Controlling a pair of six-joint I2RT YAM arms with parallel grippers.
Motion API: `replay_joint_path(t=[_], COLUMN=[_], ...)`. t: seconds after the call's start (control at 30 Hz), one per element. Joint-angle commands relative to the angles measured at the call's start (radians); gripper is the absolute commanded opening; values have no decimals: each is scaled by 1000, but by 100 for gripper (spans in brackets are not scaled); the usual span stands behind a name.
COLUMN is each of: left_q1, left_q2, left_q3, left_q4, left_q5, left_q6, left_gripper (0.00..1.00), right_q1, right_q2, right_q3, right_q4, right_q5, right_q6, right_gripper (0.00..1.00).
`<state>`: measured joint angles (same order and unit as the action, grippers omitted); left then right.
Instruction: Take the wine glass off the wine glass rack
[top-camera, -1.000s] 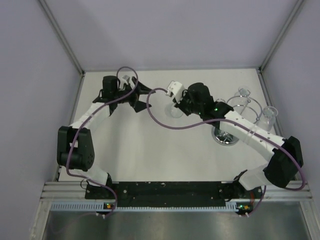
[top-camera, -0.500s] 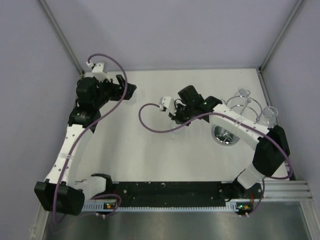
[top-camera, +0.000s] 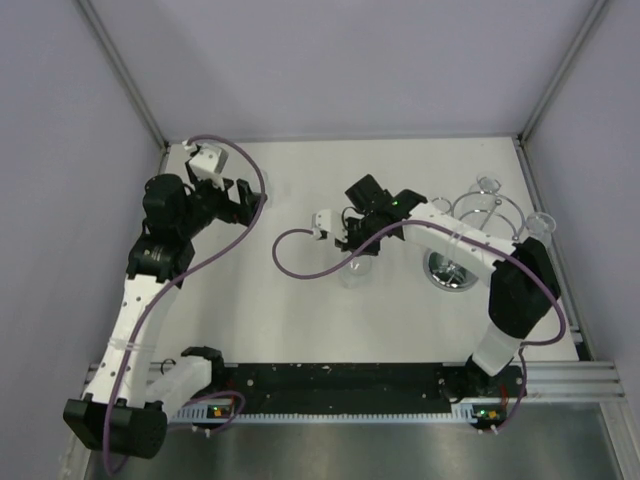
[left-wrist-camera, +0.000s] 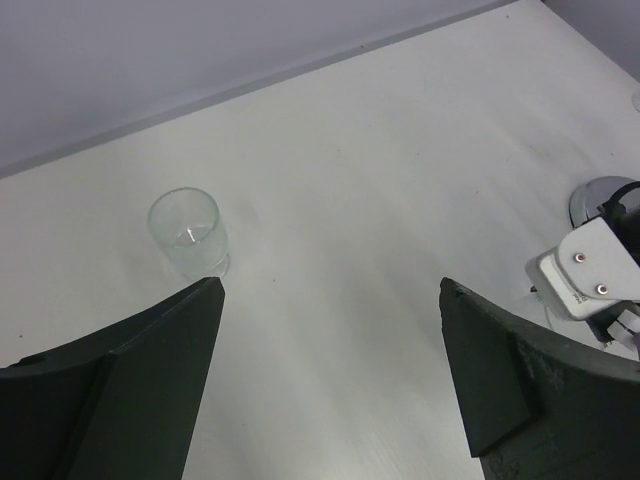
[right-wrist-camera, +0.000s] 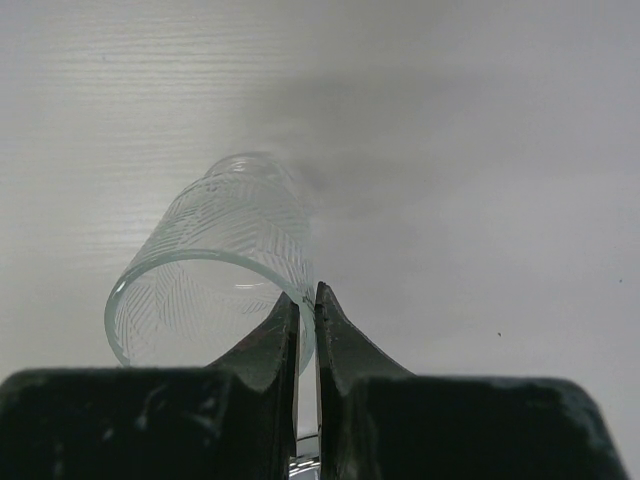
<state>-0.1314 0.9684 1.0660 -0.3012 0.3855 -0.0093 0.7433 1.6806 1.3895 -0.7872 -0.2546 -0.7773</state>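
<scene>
The chrome wine glass rack (top-camera: 478, 215) stands at the right on its round mirror base (top-camera: 452, 270). Two clear glasses (top-camera: 487, 185) (top-camera: 541, 226) still hang on its arms. My right gripper (top-camera: 352, 245) is left of the rack, over mid-table. In the right wrist view it (right-wrist-camera: 305, 296) is shut on the rim of a clear etched wine glass (right-wrist-camera: 215, 270), one finger inside and one outside. The glass is tilted and held close over the table (top-camera: 353, 272). My left gripper (top-camera: 248, 200) (left-wrist-camera: 330, 300) is open and empty at the back left.
A second clear glass (left-wrist-camera: 187, 232) stands upright on the white table (left-wrist-camera: 380, 150), just right of my left gripper. The right arm's purple cable (top-camera: 300, 255) loops over the table's middle. Lilac walls close the back and both sides.
My right gripper has carried the glass nearer and lower. My left arm has swung back toward the left wall, its gripper still open.
</scene>
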Motion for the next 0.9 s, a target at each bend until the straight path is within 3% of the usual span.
replay_joint_path(t=[0.0,0.1,0.33,0.6,0.67,0.7,0.73,0.87], left_q1=[3,3,3,-5,-33,-57,-80,-218], left_q2=[-2,22,78,165,219,243,271,374], left_q3=[48,83,108,127,161,181,199,252], left_q4=[-1,-38,-90,-160,-232,-271,-307,-395], left_q5=[61,-5,-20,154,214,233,236,182], left_q6=[81,62,60,98,147,167,190,267], left_gripper=[93,93,89,80,73,70,68,63], right_q1=[10,10,10,-45,-91,-117,-139,-268], right_q2=[22,37,45,-158,-231,-263,-300,-435], right_q3=[71,75,89,101,103,103,102,60], right_q4=[-3,-15,-29,-101,-110,-104,-78,93], right_q5=[-8,2,-3,-4,-31,-22,7,86], right_q6=[-33,-33,-20,12,51,79,122,323], right_gripper=[0,5,38,53,62,74,99,99])
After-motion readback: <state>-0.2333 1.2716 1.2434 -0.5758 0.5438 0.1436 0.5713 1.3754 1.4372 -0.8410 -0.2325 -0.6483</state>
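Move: The right hand still pinches the glass by the rim wall on its forward side; the glass's middle is about 3 cm back and 5 cm below the hand point, just over its table spot. The rack's base lies some 21 cm right and 1 cm ahead, about 11 cm below. The other glass stands roughly 18 cm ahead and 24 cm left. From the left hand this held glass is about 22 cm right, 7 cm back and 24 cm below. Down first, barely 1.5 cm, the right hand lowers the glass onto the table, then opens its fingers and lets go of the rim. It then climbs about 12 cm above where it began and swings 7 cm right towards the rack, turning some 15 degrees clockwise. The open left hand, late, dips about 7 cm and goes right towards the same glass, closing partway and tilting downward. ##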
